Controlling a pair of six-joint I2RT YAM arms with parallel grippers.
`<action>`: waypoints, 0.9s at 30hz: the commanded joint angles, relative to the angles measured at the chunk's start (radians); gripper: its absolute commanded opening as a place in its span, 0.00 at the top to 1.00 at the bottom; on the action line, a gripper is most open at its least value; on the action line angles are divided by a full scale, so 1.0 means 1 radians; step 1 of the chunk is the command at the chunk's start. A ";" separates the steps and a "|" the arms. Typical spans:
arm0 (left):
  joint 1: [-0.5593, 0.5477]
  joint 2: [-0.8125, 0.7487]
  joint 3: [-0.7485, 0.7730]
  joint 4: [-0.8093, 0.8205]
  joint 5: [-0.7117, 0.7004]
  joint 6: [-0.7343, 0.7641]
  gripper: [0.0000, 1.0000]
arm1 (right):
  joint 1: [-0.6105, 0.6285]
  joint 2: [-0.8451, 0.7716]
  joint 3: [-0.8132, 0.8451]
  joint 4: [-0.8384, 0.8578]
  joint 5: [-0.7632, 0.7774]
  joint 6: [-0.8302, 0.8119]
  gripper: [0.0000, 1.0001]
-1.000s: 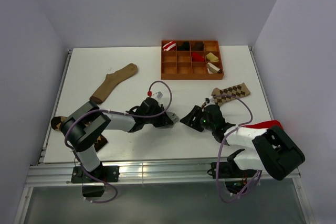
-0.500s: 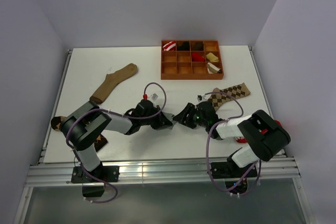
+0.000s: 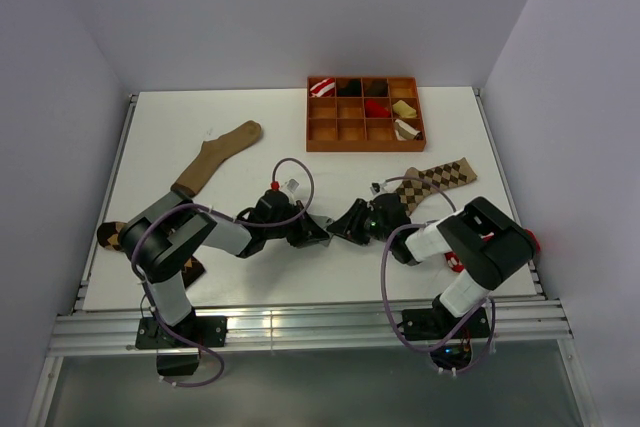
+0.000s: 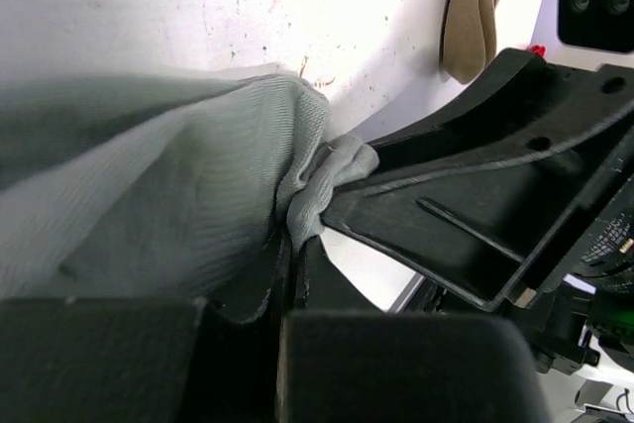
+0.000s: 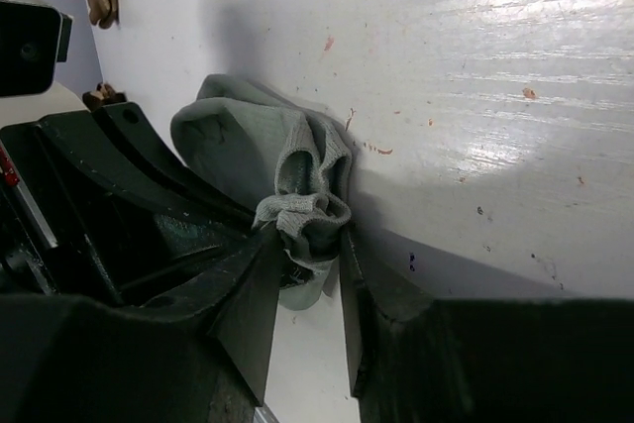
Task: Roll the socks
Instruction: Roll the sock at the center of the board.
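The small grey sock [image 4: 178, 175] lies bunched on the white table between my two grippers. My left gripper [image 4: 292, 245] is shut on its edge. In the right wrist view the sock's [image 5: 248, 141] crumpled end sits between the fingers of my right gripper [image 5: 307, 245], which is closing on it. In the top view the two grippers meet tip to tip, left [image 3: 318, 230] and right [image 3: 347, 224], and hide the grey sock. The lighter argyle sock [image 3: 440, 175] lies flat behind the right arm. The darker argyle sock [image 3: 108, 236] lies at the left edge, partly under the left arm.
A long plain tan sock [image 3: 215, 155] lies at the back left. An orange compartment tray [image 3: 365, 147] with several rolled socks stands at the back. The table's front edge is beneath both arms.
My right gripper has moved left up to the left gripper and is closing on the end of the grey sock. The left gripper has stayed shut on the sock.
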 commanded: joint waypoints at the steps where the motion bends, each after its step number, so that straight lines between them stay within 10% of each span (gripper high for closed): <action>1: 0.002 0.003 -0.009 0.052 0.028 0.008 0.99 | 0.010 0.042 0.007 -0.054 0.009 -0.021 0.65; 8: 0.002 0.016 -0.001 0.032 0.032 0.032 0.97 | 0.010 0.019 0.024 -0.109 0.028 -0.047 1.00; 19: -0.047 -0.181 0.077 -0.337 -0.248 0.259 0.37 | 0.014 -0.103 0.139 -0.452 0.133 -0.140 1.00; 27: -0.294 -0.298 0.097 -0.441 -0.782 0.549 0.34 | 0.035 -0.129 0.254 -0.686 0.196 -0.159 1.00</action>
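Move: The gray sock is still pinched at its rolled end in the left fingers, its middle some 2 cm ahead and 1 cm left of the left hand. The right hand's part-open fingers already straddle that rolled end, the sock's middle about 2 cm ahead and 2 cm left of them, at their height. From the right hand, the tan argyle sock lies roughly 10 cm ahead and 21 cm right; the wooden box some 28 cm ahead and 7 cm right. The gray sock's rolled end passes from one hand to the other: the right fingers sink about half a centimetre and shut on it, and just afterwards the left fingers open, let go and lift some 4 cm, drifting about 2 cm left while tipping down. Keeping its pinch low at the board, the right hand then eases 1 to 2 cm to the right, rolling about 15 degrees with its left side dropping. ##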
